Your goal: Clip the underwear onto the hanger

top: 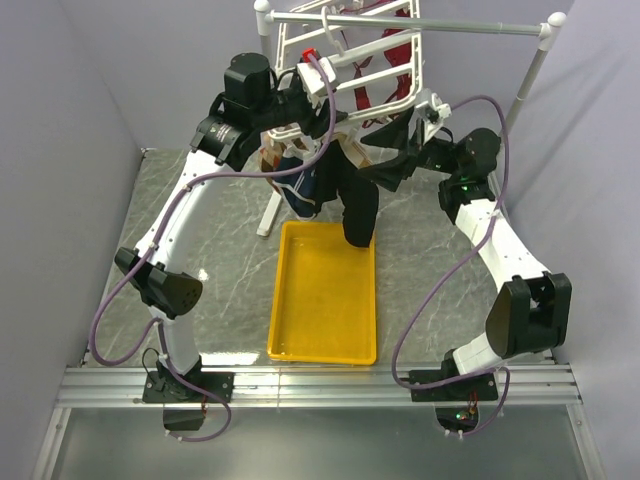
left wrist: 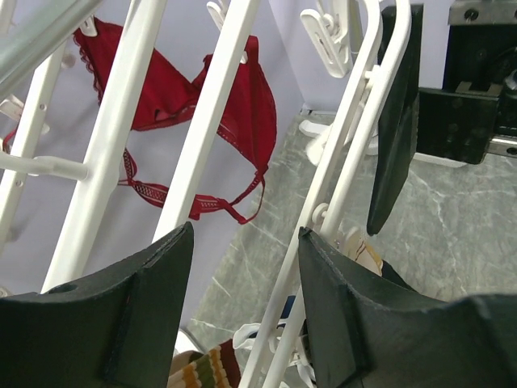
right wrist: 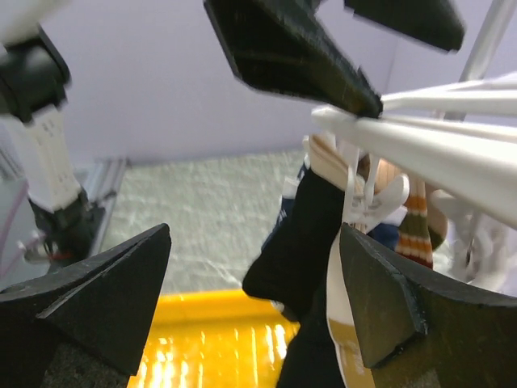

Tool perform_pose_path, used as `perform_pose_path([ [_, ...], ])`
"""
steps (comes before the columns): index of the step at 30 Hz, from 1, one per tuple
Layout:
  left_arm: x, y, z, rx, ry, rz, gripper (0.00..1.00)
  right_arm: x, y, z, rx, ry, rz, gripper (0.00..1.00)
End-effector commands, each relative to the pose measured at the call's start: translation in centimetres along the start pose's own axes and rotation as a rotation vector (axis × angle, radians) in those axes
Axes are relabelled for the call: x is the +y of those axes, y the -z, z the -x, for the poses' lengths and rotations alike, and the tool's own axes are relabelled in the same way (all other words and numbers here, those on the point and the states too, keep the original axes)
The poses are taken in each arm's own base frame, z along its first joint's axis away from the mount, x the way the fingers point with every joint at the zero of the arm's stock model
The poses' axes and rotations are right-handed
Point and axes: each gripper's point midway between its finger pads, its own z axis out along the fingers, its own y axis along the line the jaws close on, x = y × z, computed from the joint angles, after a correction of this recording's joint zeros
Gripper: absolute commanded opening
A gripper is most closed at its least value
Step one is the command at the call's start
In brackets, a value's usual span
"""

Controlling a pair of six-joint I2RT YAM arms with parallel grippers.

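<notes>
The black underwear (top: 358, 205) hangs from the near edge of the white hanger (top: 300, 40), its lower end dangling over the yellow tray. In the right wrist view the black cloth (right wrist: 311, 230) and its beige waistband (right wrist: 349, 343) hang between my open right gripper (right wrist: 254, 234), close to the right finger. A white clip (right wrist: 361, 190) sits at the waistband; I cannot tell whether it bites. My right gripper (top: 397, 160) is beside the cloth. My left gripper (top: 305, 88) is open at the rack's edge, and a rack bar (left wrist: 323, 202) runs by its right finger (left wrist: 347, 315).
A red garment (left wrist: 202, 97) hangs on the rack's far side. A navy pair (top: 300, 195) and a striped sock (right wrist: 416, 230) hang under the rack. A yellow tray (top: 325, 300) lies below. The white pole stand (top: 430, 25) crosses above the rack.
</notes>
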Motion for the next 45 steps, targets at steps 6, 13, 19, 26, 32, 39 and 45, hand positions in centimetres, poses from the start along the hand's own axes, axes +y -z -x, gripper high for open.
perform_pose_path([
  [6, 0.8, 1.2, 3.6, -0.078, -0.019, 0.035, 0.61, 0.5, 0.3, 5.6, -0.214, -0.013, -0.083, 0.93],
  [13, 0.9, 1.1, 3.3, -0.071, -0.017, 0.041, 0.61, 1.4, 0.5, 8.1, -0.270, 0.098, -0.092, 0.93],
  [19, 1.0, 1.1, 3.1, -0.067, -0.012, 0.047, 0.61, 2.3, 1.0, 7.9, -0.257, 0.181, -0.105, 0.93],
  [26, 1.3, 1.3, 3.3, -0.073, -0.004, 0.056, 0.61, 3.9, 1.2, 7.5, -0.160, 0.237, -0.025, 0.93],
  [32, 1.8, 2.0, 3.4, -0.079, 0.027, 0.066, 0.61, 4.7, 1.7, 6.5, -0.036, 0.197, 0.029, 0.93],
  [39, 0.9, 3.7, 4.2, -0.100, 0.045, 0.004, 0.61, 5.4, 3.5, 6.3, 0.051, 0.221, -0.030, 0.91],
  [45, 0.1, 4.8, 4.8, -0.105, 0.044, -0.028, 0.61, 2.8, 7.5, 6.4, 0.033, 0.145, -0.221, 0.91],
])
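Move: The underwear already hangs from its hanger: its middle is about 6 cm to the right hand's left, nearly level fore and aft, some 8 cm below. The rack's near bar passes about 4 cm ahead of the right hand, 3 cm left and 3 cm above; the navy underwear hangs some 12 cm left, 1 cm back, 11 cm below. From the left hand the underwear is roughly 6 cm back, 3 cm right and 16 cm down. Open right hand rises 5 cm, draws back, then swings 5 cm right, away from the underwear; left eases left. ##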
